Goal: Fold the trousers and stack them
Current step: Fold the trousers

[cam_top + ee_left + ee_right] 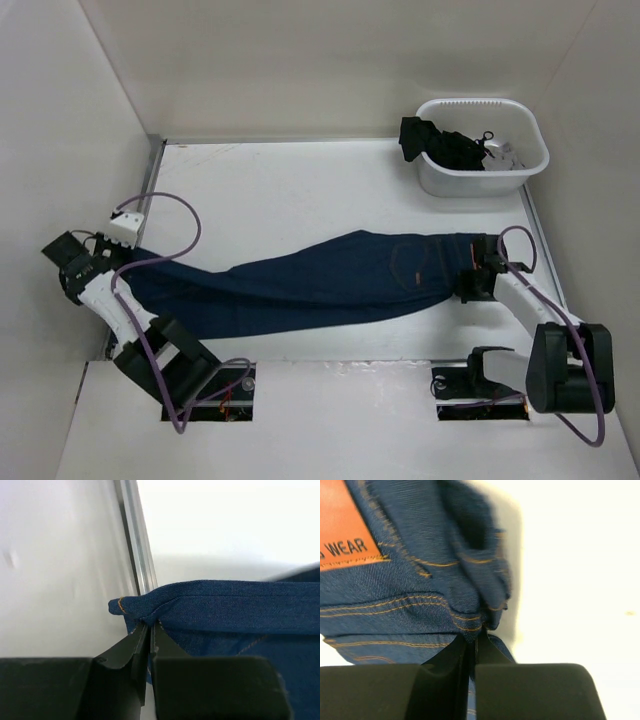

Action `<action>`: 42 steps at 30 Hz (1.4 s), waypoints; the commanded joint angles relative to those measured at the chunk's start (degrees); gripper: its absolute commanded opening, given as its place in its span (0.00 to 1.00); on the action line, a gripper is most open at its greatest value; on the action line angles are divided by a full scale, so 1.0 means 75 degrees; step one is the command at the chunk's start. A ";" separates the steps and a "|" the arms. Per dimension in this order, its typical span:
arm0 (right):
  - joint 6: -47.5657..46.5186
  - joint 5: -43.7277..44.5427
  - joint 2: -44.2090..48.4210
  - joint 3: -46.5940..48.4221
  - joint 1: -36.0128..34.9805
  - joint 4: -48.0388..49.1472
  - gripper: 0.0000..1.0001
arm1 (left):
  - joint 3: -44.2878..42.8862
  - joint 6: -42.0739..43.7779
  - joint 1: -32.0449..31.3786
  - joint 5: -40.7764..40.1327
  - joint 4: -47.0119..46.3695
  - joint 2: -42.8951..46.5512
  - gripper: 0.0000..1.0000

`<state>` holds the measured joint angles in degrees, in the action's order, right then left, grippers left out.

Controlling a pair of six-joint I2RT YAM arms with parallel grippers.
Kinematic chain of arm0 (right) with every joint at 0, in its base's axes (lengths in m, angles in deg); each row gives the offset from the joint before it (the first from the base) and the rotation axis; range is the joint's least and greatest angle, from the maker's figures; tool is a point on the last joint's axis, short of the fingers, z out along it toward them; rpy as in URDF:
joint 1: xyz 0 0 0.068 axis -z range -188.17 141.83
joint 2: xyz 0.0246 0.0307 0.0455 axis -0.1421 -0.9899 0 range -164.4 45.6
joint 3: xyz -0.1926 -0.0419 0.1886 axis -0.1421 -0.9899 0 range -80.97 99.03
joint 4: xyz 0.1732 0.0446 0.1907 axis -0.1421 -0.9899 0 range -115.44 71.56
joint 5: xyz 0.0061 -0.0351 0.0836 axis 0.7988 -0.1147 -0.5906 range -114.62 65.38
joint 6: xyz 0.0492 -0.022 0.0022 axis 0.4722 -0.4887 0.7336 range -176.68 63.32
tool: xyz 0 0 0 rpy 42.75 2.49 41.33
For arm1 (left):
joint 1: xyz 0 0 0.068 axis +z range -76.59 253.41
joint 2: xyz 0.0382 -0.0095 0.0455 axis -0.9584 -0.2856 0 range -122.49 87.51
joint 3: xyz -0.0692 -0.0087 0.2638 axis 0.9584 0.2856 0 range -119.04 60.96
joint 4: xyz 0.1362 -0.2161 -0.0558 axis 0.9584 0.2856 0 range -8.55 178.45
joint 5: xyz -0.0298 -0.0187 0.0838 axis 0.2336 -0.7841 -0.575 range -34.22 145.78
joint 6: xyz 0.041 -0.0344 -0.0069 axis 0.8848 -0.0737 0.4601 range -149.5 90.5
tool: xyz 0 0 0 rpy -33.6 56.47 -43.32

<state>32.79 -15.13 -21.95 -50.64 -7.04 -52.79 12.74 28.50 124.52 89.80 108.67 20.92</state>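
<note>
The dark navy trousers [320, 282] lie stretched across the table, folded lengthwise, legs to the left and waistband to the right. My left gripper [118, 262] is shut on the leg hem [150, 607] at the far left, near the wall. My right gripper [478, 268] is shut on the waistband [470, 615] at the right end, next to the tan patch [345, 530]. Orange stitching shows in both wrist views.
A white basket [470, 182] stands at the back right with a black garment [445, 145] hanging over its rim. A metal wall rail [137, 555] runs close to my left gripper. White walls bound the table on the left and back.
</note>
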 commanded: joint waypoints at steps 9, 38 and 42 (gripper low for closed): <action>0.1265 0.1018 -0.0626 0.0280 0.1343 0.2165 0.00 | -0.2660 -0.2049 -0.3432 -0.1114 -0.3079 -0.2662 0.00; -0.0339 0.0269 0.0382 -0.0340 0.3184 0.2892 0.20 | 0.0722 0.1979 -0.2555 -0.0375 0.1382 0.2290 0.03; -0.0352 0.0129 0.0276 -0.0516 0.3161 0.3149 0.28 | 0.0946 0.3011 -0.2555 -0.0680 0.3222 0.2901 0.40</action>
<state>31.76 -14.08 -19.43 -55.54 16.23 -32.92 18.94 42.53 105.05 84.34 120.78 40.53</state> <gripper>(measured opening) 0.270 0.356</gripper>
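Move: My left hand, holding the hem corner of the upper trouser leg, has its laying spot about 11 cm to its right, level fore-and-aft and some 13 cm below. The lower leg lies 6 cm back and 11 cm right, the table's left rail 4 cm left and level. My right hand, pinching the waistband at table height, is bound 12 cm right and 3 cm ahead. Its leather patch is 10 cm straight ahead; the basket is 37 cm ahead, 8 cm right. My left hand swings the held hem about 23 cm forward, rising and edging right, then brings it back and down to nearly level with its start, 11 cm farther right, turning some 25 degrees clockwise and starting to open. My right hand drags the waistband about 12 cm right and a little forward, with a brief lift on the way, turns clockwise too and eases its fingers partly open. ##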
